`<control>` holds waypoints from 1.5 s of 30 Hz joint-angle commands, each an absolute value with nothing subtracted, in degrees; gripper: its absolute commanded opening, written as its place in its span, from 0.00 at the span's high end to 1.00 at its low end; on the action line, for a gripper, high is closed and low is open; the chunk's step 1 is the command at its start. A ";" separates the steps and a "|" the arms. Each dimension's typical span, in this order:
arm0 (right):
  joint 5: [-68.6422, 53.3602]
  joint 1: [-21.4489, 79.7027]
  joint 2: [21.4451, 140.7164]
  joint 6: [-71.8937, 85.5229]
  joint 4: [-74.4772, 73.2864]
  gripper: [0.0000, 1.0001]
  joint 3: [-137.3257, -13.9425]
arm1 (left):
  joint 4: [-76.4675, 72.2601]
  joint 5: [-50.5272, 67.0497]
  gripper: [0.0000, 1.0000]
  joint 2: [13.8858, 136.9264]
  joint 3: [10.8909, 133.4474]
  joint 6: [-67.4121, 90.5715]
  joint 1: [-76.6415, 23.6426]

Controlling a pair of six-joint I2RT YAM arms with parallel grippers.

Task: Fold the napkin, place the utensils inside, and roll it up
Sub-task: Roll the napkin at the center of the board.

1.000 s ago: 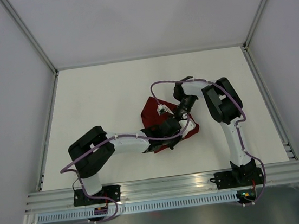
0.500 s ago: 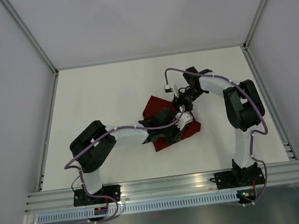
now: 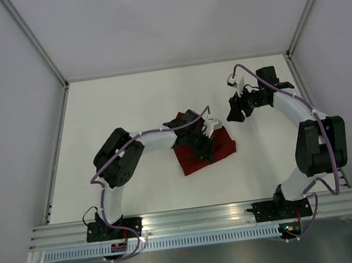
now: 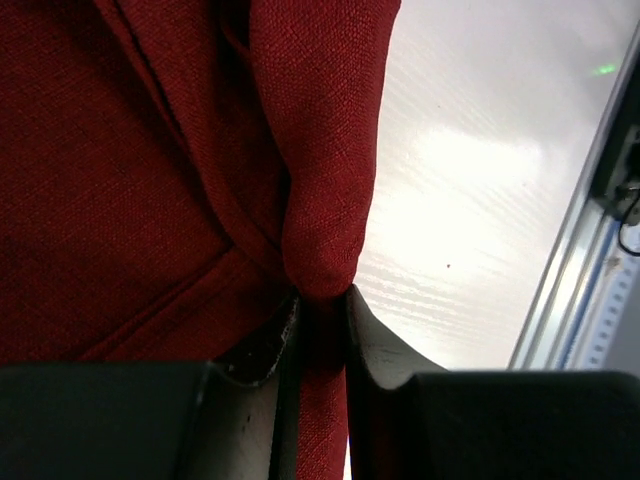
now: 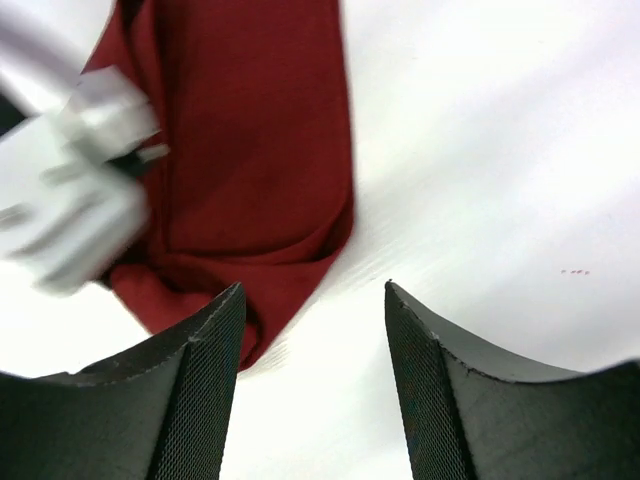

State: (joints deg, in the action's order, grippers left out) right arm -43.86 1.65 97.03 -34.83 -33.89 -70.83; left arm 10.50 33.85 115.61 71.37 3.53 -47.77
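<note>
The dark red napkin [image 3: 220, 148] lies bunched and partly folded at the middle of the white table. My left gripper [image 3: 204, 144] sits over it and is shut on a pinched fold of the cloth [image 4: 318, 240], the fabric squeezed between both jaws. My right gripper [image 3: 234, 111] hovers just past the napkin's far right corner, open and empty. In the right wrist view, the napkin [image 5: 260, 150] lies ahead of the gripper [image 5: 315, 290], with bare table between its fingers. The utensils are out of view.
The left arm's white link [image 5: 70, 190] crosses the napkin's left side in the right wrist view. A metal rail [image 3: 199, 218] runs along the near table edge and shows at the right [image 4: 590, 250] in the left wrist view. Side rails border the table [image 3: 128, 105].
My right gripper has let go of the napkin, opened, and pulled back to the far right. The left gripper has kept its hold while staying almost in place.
</note>
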 commanded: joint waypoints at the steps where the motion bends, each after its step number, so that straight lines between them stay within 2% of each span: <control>1: -45.97 2.81 88.52 -40.60 -31.64 0.36 -63.57 | 22.31 37.26 0.98 121.54 76.35 6.24 -46.41; 9: -41.41 10.09 72.46 -50.71 -29.45 0.35 -47.75 | 30.32 43.15 0.98 128.40 83.84 8.79 -43.51; 13: -35.96 17.91 66.29 -51.15 -21.99 0.33 -36.68 | 32.34 45.43 0.98 130.69 85.34 10.01 -42.54; 18: -30.42 24.07 61.53 -50.01 -11.88 0.33 -29.63 | 33.57 47.80 0.98 132.54 86.48 11.25 -40.61; 32: -24.00 37.08 62.31 -50.80 -3.26 0.31 -25.66 | 34.45 51.33 0.98 134.65 87.36 13.18 -38.94; 40: -21.01 46.04 67.76 -51.77 1.13 0.31 -26.45 | 34.72 51.85 0.98 135.00 87.45 13.54 -38.85; 45: -18.55 47.72 70.49 -52.82 4.21 0.33 -26.54 | 34.89 52.38 0.98 135.26 87.63 13.54 -38.85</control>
State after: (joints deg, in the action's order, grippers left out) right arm -20.67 47.11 69.78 -51.37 -0.71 -25.58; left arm 30.11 57.78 131.66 87.83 11.18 -39.22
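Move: The napkin's rolled near edge is already pinched in the left fingers; the flat cloth's middle lies about 6 cm ahead and 2 cm left of them. From the open right hand, the stretch of roll just right of that pinch is some 17 cm back, 12 cm left and 10 cm lower. The left gripper's pinch is about 15 cm back and 15 cm left, the napkin's right corner 11 cm back and 3 cm left. The napkin's near roll stays pinched on the board as the left wrist rolls its top forward some 35 degrees, hardly shifting. The open right hand swings back towards the base, sinking, then left to the roll beside that pinch, about 19 cm back and 13 cm left in all, turning counter-clockwise and staying open. ##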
